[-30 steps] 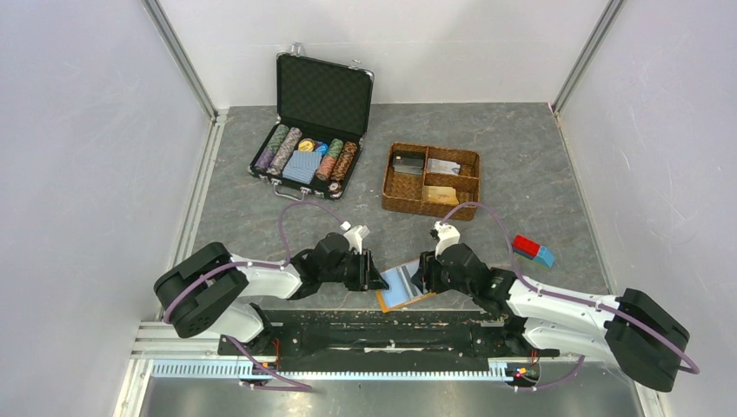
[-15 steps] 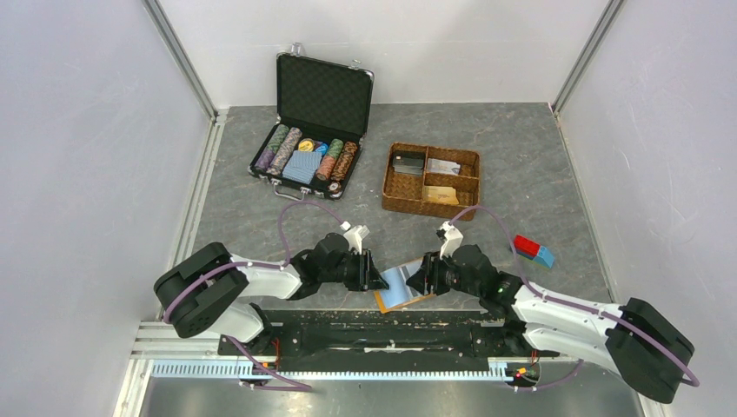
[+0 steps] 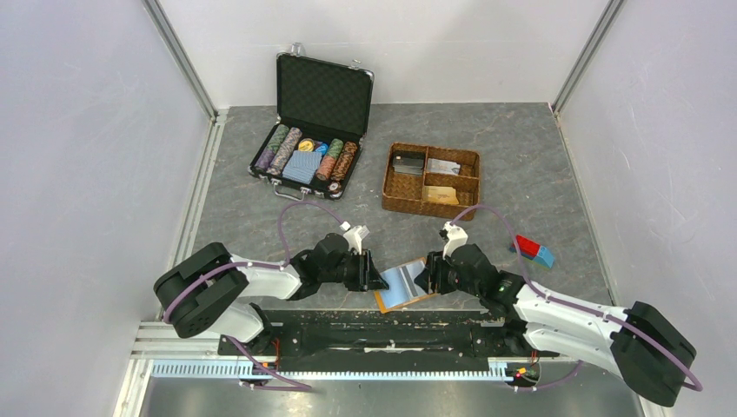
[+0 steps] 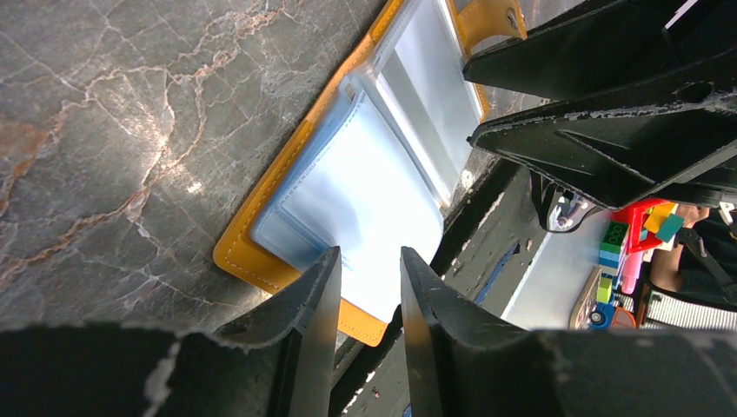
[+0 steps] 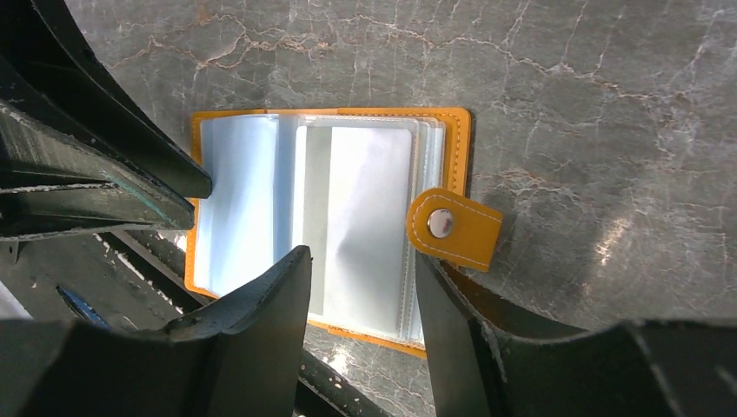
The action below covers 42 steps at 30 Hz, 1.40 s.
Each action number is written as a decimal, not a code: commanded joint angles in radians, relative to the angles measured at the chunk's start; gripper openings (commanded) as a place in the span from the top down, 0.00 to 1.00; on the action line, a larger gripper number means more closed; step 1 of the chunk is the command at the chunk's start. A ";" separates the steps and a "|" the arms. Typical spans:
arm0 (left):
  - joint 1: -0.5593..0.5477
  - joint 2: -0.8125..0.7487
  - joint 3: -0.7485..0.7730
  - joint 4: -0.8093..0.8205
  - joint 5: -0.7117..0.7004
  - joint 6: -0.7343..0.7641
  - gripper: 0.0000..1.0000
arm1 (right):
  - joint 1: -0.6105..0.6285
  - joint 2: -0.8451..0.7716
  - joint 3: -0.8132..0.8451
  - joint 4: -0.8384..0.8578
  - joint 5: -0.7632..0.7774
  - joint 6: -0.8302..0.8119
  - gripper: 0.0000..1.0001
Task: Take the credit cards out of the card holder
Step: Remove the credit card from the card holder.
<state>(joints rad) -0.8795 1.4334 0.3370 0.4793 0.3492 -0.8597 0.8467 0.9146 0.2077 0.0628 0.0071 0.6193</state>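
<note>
The card holder (image 3: 404,286), orange-tan with pale blue clear sleeves, lies open at the table's near edge. It shows in the left wrist view (image 4: 348,182) and the right wrist view (image 5: 261,191), snap tab (image 5: 452,228) out to the right. A pale rectangle (image 5: 361,200) sits in the top right sleeve; I cannot tell if it is a card. My left gripper (image 3: 375,278) (image 4: 371,261) is slightly open over the holder's left edge. My right gripper (image 3: 423,276) (image 5: 361,261) is open just over the right page. An orange-yellow credit card (image 3: 441,195) lies in the basket.
The brown woven basket (image 3: 474,178) stands behind the holder with a dark item and a pale card in its far compartments. An open black case (image 3: 323,87) with chips and blue playing cards (image 3: 302,167) is at the far left. A red-and-blue block (image 3: 532,250) lies right.
My right gripper dipped left toward the holder, then drew back a little to the right. The left arm and the holder have hardly moved.
</note>
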 commanded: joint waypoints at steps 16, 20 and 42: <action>-0.003 0.000 -0.007 0.005 -0.013 0.013 0.61 | -0.003 -0.012 0.009 0.094 -0.087 -0.003 0.50; -0.002 -0.002 -0.006 0.003 -0.013 0.014 0.61 | -0.003 -0.019 0.006 0.112 -0.110 -0.005 0.50; -0.003 -0.092 0.020 -0.081 -0.014 0.012 0.56 | -0.003 -0.001 -0.006 0.305 -0.328 0.000 0.53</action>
<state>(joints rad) -0.8795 1.4025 0.3374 0.4400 0.3454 -0.8593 0.8421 0.8898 0.2119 0.2386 -0.2314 0.6098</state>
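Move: The clear right-hand sleeve of the open card holder lies right at the right hand's tips, its middle about 2 cm to the left, level with the hand point fore and aft, and 1 cm below. The snap flap is some 2 cm ahead and 2 cm to the right of that hand; the bluish left-hand page is 7 cm to its left and 2 cm back. From the left hand, the sleeve is about 7 cm to the right and 1 cm ahead. One fingertip of the right hand comes against the underside of the clear sleeve and lifts it, turning it over towards the left-hand page: after a small dither the hand climbs about 5 cm while going 4 cm left, easing slightly back late on and rolling and yawing nearly 20 degrees, fingers staying half open. The left hand stays at the left-hand page. ##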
